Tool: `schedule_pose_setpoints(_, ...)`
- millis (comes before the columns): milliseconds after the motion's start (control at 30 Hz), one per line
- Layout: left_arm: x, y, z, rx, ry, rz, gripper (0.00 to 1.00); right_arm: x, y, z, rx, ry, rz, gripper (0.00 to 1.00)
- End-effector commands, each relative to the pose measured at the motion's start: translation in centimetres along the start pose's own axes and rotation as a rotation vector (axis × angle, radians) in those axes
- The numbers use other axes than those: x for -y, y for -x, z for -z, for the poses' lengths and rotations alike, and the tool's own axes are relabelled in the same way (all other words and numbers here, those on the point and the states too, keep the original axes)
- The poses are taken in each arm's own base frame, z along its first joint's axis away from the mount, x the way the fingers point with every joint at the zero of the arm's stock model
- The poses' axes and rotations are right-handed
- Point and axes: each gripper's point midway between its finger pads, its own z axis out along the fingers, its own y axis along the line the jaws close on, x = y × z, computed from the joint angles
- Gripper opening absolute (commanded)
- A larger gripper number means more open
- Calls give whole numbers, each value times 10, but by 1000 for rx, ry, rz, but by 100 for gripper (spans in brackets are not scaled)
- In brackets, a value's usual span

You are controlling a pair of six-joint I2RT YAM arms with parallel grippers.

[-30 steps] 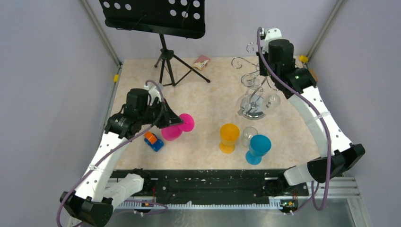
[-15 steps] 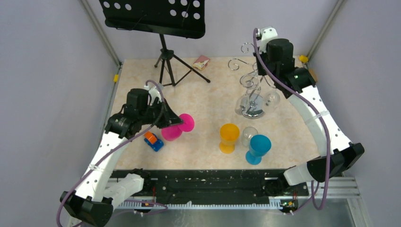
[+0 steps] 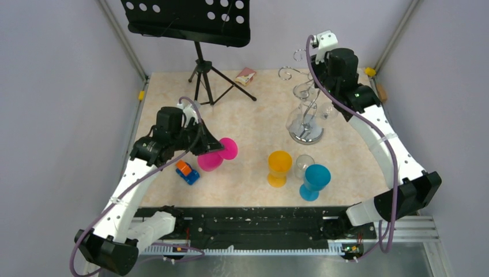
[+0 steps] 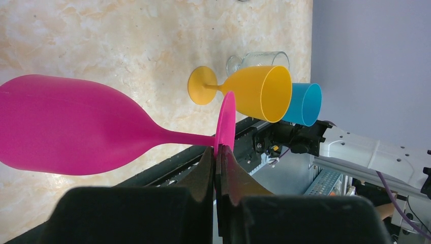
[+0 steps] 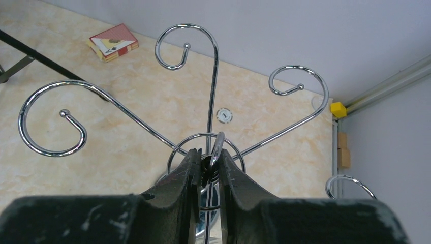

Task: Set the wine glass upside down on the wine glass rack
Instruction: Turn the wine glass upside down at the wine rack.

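A magenta wine glass hangs on its side well above the table at centre left. My left gripper is shut on the rim of its round foot. In the left wrist view the glass stretches to the left, its foot pinched at my left gripper. The chrome wine glass rack stands at the back right on its mirror base. My right gripper is shut on the ring at its top. In the right wrist view the rack's curled hook arms fan out ahead of my right gripper.
An orange goblet, a clear glass and a blue goblet stand at front centre. Clear glasses hang low on the rack. A toy car lies under my left arm. A black music stand and a small card box are at the back.
My right gripper has drawn back toward the far wall with the rack's top, and the rack now stands straighter. The left arm and the magenta glass have barely shifted.
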Motion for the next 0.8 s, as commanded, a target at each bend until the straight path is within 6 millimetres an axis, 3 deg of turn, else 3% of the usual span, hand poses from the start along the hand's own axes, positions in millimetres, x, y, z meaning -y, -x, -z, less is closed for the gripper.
schedule_pose_setpoints(0,7,7,-2,26,-34,-16,0,5,5,-10,31,-25,20,0)
schedule_pose_setpoints(167,6,6,-2,24,-32,-16,0,9,3,-14,18,-52,10,18)
schedule_pose_setpoints(333,7,7,-1,28,-33,-16,0,12,6,-12,20,-64,-7,27)
schedule_pose_setpoints(633,7,6,0,27,-34,-19,0,14,12,2,32,-66,-44,61)
schedule_pose_setpoints(767,9,6,2,30,-38,-22,0,15,13,8,39,-72,-78,72)
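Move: Pinched between the right fingertips is the loop on top of the wine glass rack, with the rack's round base some 36 cm beneath it. One clear glass hangs about 6 cm left and 5 cm back, another about 5 cm right and 5 cm back, both roughly 12 cm lower. The yellow cup stands 23 cm back and 12 cm left, about 28 cm lower. From the left hand, the loop is about 21 cm ahead, 32 cm right and 10 cm higher. Easing the held rack top about 1 cm forward, then about as far to the right, the right hand lets go of the loop. Its fingers spread from nearly closed to about two-thirds open, with a slight dip of about half a centimetre as they do, and the hand then stays around the loop. ##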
